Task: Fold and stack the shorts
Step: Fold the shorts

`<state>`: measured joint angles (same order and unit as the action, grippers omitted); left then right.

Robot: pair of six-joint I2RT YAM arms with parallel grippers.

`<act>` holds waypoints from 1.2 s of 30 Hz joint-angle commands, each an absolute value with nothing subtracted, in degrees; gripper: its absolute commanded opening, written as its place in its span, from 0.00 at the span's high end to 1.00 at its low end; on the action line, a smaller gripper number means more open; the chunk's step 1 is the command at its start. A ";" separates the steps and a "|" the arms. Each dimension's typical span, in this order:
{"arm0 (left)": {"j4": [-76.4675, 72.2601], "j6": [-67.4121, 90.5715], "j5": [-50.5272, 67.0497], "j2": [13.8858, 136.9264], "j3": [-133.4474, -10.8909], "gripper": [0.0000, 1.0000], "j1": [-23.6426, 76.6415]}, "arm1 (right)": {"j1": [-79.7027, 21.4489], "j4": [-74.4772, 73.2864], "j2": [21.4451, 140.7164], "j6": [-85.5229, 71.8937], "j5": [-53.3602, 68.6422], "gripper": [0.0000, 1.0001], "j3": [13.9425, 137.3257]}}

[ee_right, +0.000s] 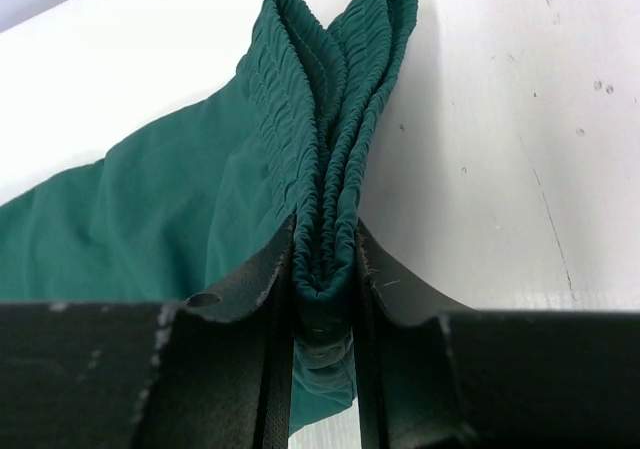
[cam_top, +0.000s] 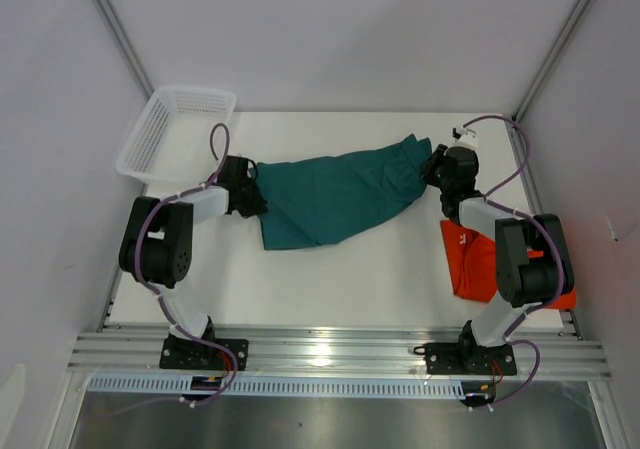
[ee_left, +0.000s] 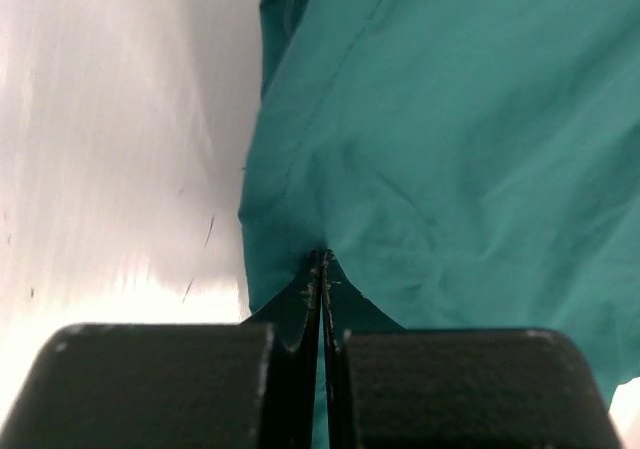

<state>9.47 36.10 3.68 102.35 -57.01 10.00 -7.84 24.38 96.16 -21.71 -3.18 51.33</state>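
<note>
The dark teal green shorts (cam_top: 335, 194) lie stretched across the middle of the white table between my two grippers. My left gripper (cam_top: 250, 191) is shut on their left end. In the left wrist view its tips (ee_left: 322, 261) pinch a thin edge of the teal fabric (ee_left: 450, 119). My right gripper (cam_top: 432, 167) is shut on the right end. There the fingers (ee_right: 325, 264) clamp the doubled elastic waistband (ee_right: 330, 89). The bright orange shorts (cam_top: 470, 259) lie crumpled at the right, partly hidden under the right arm. No drawstring shows.
A white plastic mesh basket (cam_top: 175, 129) stands at the back left corner, tilted over the table's edge. White walls close in the table (cam_top: 350, 279) on three sides. A metal rail (cam_top: 330, 354) with both arm bases runs along the near edge.
</note>
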 commanded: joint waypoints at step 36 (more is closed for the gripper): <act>6.24 33.66 9.23 104.77 -57.74 1.00 8.53 | -57.83 17.93 113.19 9.58 -17.92 1.00 80.33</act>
<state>7.20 34.00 6.90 103.92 -57.98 8.93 -56.55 16.73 111.26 9.08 -13.02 76.40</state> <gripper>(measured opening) 0.001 0.253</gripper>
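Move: The green shorts' left edge, still pinned under the closed left fingertips, lies about 38 cm left of the right gripper, 9 cm nearer the bases and 11 cm below. From the left hand it is about 1 cm left and 1 cm down, with the basket 18 cm farther out and 20 cm left. The folded red shorts lie about 22 cm back from the right hand, 19 cm to its right and 11 cm down. Keep the right gripper pinched on the bunched waistband and swing it some 38 cm left and 13 cm back, in an arc over the green shorts to the pinned edge: lift about 15 cm by two thirds of the way, then sink 12 cm beside the left gripper, turning the wrist counter-clockwise nearly 50 degrees. Hold the left gripper shut and nearly still, pressing on the cloth. ##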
